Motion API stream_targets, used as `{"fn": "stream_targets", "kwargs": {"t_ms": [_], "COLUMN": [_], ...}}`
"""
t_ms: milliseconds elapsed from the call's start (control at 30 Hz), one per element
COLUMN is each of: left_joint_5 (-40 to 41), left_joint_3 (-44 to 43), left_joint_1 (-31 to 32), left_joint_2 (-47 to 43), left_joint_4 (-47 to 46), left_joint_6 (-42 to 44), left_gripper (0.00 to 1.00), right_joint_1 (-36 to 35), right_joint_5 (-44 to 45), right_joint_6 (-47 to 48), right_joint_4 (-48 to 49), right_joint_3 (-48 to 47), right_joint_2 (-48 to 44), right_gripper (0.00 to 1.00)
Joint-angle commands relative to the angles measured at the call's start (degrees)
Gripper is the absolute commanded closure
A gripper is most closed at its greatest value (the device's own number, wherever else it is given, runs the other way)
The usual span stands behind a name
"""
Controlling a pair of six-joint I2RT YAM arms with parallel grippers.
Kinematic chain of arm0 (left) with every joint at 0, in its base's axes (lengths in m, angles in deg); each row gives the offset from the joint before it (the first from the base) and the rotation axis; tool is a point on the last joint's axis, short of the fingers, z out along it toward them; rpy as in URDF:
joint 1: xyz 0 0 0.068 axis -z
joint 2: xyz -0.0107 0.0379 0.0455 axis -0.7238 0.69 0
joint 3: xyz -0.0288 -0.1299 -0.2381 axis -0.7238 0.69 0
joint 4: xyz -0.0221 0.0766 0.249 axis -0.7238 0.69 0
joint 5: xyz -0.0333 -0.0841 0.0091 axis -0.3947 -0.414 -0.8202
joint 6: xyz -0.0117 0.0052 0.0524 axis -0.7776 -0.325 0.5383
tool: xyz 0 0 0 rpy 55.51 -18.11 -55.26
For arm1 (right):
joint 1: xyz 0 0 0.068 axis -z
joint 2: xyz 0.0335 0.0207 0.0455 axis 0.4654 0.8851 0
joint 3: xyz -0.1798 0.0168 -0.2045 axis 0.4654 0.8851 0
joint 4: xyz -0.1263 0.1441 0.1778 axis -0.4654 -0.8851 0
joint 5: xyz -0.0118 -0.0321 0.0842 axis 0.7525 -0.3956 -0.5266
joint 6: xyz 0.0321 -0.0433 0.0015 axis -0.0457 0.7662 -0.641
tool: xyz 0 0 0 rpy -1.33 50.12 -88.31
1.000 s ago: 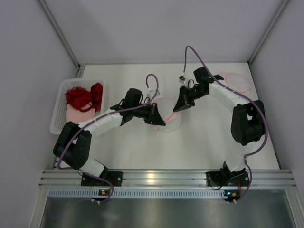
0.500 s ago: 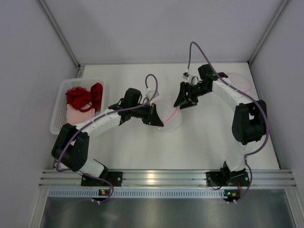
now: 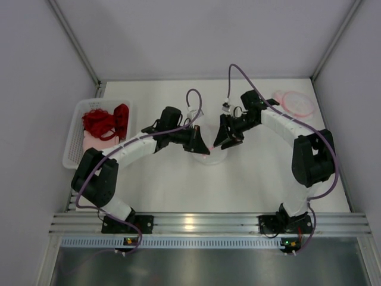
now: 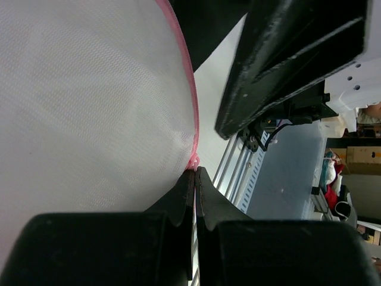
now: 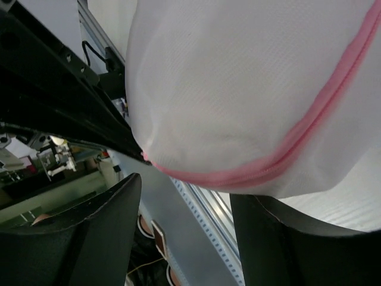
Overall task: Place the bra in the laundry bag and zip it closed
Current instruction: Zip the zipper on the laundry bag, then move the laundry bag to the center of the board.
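Observation:
The laundry bag point(image 3: 213, 152), a round white mesh pouch with a pink zipper point(image 5: 286, 162), lies at the table's middle. My left gripper point(image 3: 201, 145) is at the bag's left rim, shut on a pink bit of the zipper point(image 4: 192, 161), with the mesh point(image 4: 89, 107) spreading beyond the tips point(image 4: 194, 173). My right gripper point(image 3: 228, 139) stands open at the bag's right side; in the right wrist view its fingers point(image 5: 98, 238) straddle the zipper seam without touching it. The red bra point(image 3: 106, 121) lies in the white basket point(image 3: 72, 138) at the far left.
A second round mesh bag point(image 3: 296, 102) with pink trim lies at the back right. Something pale pink point(image 3: 95, 144) sits under the bra in the basket. Grey walls close in the table on three sides, with a metal rail point(image 3: 202, 223) along the near edge.
My right gripper has opened, letting go of the bag, drawn back a little and returned to the bag's right side. The left gripper has barely moved, still pinching the zipper.

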Motion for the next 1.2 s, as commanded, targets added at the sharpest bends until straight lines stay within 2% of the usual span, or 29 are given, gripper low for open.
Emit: {"fn": "stream_targets", "kwargs": {"t_ms": [0, 33, 133, 167, 267, 700, 867, 1000, 1033, 1067, 1167], "left_joint_5": [-0.8, -0.8, -1.0, -1.1, -1.0, -0.6, -0.7, -4.9, -5.5, -5.9, -6.7], "left_joint_3": [-2.2, -2.0, -0.3, 0.3, 2.7, 12.1, 10.9, 8.5, 7.6, 5.7, 3.1], "left_joint_1": [0.6, 0.6, 0.6, 0.6, 0.0, -8.0, -10.0, -10.0, -10.0, -10.0, -10.0], "left_joint_2": [-0.2, -0.3, -1.3, -1.6, -3.1, -8.6, -8.3, -6.8, -6.5, -6.3, -6.9], "left_joint_4": [-3.6, -3.6, -3.6, -3.6, -1.9, 0.1, 0.1, 0.0, 0.1, 0.4, 1.4], "left_joint_6": [-0.3, -0.1, 0.2, 0.4, 0.4, -0.8, -0.4, 1.2, 1.6, 2.3, 3.5], "left_gripper": [1.00, 1.00, 1.00, 1.00, 1.00, 1.00, 1.00, 1.00, 0.98, 0.81, 0.58], "right_joint_1": [-0.5, -0.5, -0.5, -0.5, -0.2, 3.9, 4.2, 4.3, 4.3, 4.3, 4.4], "right_joint_5": [-1.2, -1.0, -0.1, 0.0, 0.4, 0.7, 0.5, 0.7, 0.8, 1.0, 2.5], "right_joint_6": [-1.8, -1.7, -1.9, -1.9, -1.9, -1.9, -1.7, -1.6, -1.6, -1.6, -0.2], "right_joint_4": [2.5, 2.5, 3.2, 3.2, 3.3, 5.9, 6.0, 6.7, 7.0, 7.4, 9.1], "right_joint_3": [-3.8, -4.1, -4.6, -4.7, -4.8, -3.2, -3.2, -3.2, -3.2, -3.2, -3.4], "right_joint_2": [2.1, 2.8, 3.0, 3.0, 3.2, 2.9, 2.8, 2.7, 2.7, 2.7, 2.8], "right_gripper": [0.40, 0.43, 0.60, 0.75, 1.00, 1.00, 1.00, 1.00, 1.00, 1.00, 1.00]}}
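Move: The pink zipper strip stands almost between the right hand's open fingertips, about 2 cm to its left, 1 cm ahead and 1 cm below; the end of the strip, already pinched by the left hand, lies roughly 3 cm back and 4 cm left of the right hand. The mesh bag's middle is some 3 cm left, 1 cm ahead and 4 cm below. From the left hand, the spot to be gripped is about 4 cm ahead and 2 cm right, at its height. The zipper strip gets pinched by the right hand, which eases slightly forward, left and down onto it and shuts, then draws forward with a kept grip, some 3.5 cm in all. Meanwhile the shut left hand dips about 2 cm, goes about 5 cm left, away from the right hand, turning slightly counter-clockwise, then opens partway while rising a little, clear of the zipper's end. ##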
